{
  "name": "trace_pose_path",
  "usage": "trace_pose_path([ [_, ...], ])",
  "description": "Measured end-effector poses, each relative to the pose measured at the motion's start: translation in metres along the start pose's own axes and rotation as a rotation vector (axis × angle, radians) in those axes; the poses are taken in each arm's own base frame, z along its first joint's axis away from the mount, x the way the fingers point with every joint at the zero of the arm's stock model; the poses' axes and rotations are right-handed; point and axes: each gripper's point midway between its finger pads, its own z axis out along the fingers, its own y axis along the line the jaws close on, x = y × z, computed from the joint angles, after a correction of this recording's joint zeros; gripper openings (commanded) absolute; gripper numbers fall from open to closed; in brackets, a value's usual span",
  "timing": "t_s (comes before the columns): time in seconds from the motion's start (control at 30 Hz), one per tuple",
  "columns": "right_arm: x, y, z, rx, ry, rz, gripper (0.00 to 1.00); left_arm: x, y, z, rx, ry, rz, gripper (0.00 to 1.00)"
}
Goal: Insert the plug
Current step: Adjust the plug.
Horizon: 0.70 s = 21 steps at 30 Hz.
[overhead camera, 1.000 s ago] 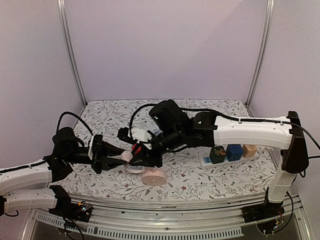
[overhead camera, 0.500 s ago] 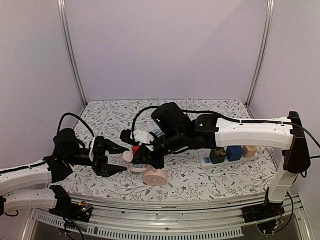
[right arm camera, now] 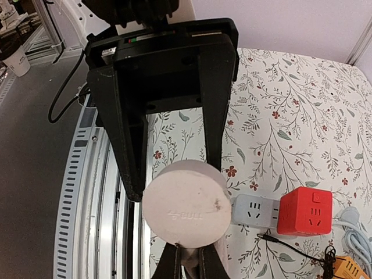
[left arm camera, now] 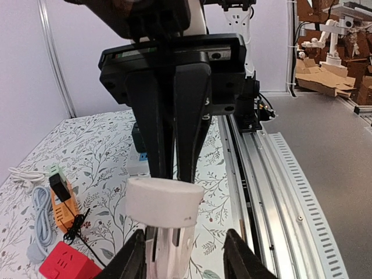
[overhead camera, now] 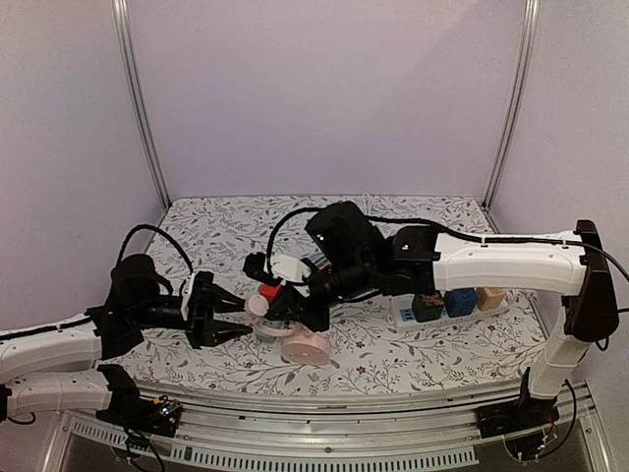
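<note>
The plug is a round pale pink disc with raised lettering on its face, hanging above the floral table. My right gripper is shut on the narrow stem under the disc. In the left wrist view the plug sits just ahead of my left gripper, whose fingers stand apart on either side of it, so that gripper is open. From above, the plug lies between the left gripper and the right gripper. A white power strip lies on the table below.
A red cube adapter sits against the white strip. The held plug's pink round base hangs under the right arm. A second strip at the right carries green, blue and beige cubes. An orange device and a white cable lie nearby.
The left gripper let go of the plug, opened wide, then narrowed a little. The right gripper shut on the plug's stem and shifted slightly right.
</note>
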Motion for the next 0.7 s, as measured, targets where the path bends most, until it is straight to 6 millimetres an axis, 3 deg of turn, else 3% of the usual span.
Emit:
trace_pose_path([
  [0.23,-0.0006,0.0007,0.0002,-0.001,-0.002,-0.001,0.0,-0.0011,0.0006,0.004,-0.009,0.007,0.005,0.34],
  [0.47,-0.0005,0.0039,0.0008,-0.007,0.0,-0.004,0.0,-0.0011,0.0039,0.0066,-0.031,0.014,0.018,0.12],
  [0.6,0.0001,0.0044,0.0005,-0.008,0.003,0.0,0.0,-0.0013,0.0039,0.007,-0.032,0.014,0.043,0.05],
  [0.7,0.0002,0.0043,0.0005,-0.008,0.004,0.001,0.26,-0.0012,0.0042,0.0071,-0.034,0.015,0.047,0.01],
])
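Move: The plug, round head uppermost, is already held in the air by the right hand, its head only about 2 cm left of and 1 cm above that hand's pads. From the left hand, half open and pointing right, it lies some 3 cm right, 1 cm ahead and 1 cm higher. The red cube is roughly 15 cm ahead of the left hand, 2 cm right and 15 below; the pink disc about 5 ahead, 11 right and 18 below. The plug's narrow part under the round head is taken by the left fingers, which close from nearly half open to almost shut while that hand eases barely 1 cm right and slightly forward, its wrist turning only a few degrees. The right hand stays practically still, its shut fingers keeping hold of the plug from the opposite side. ##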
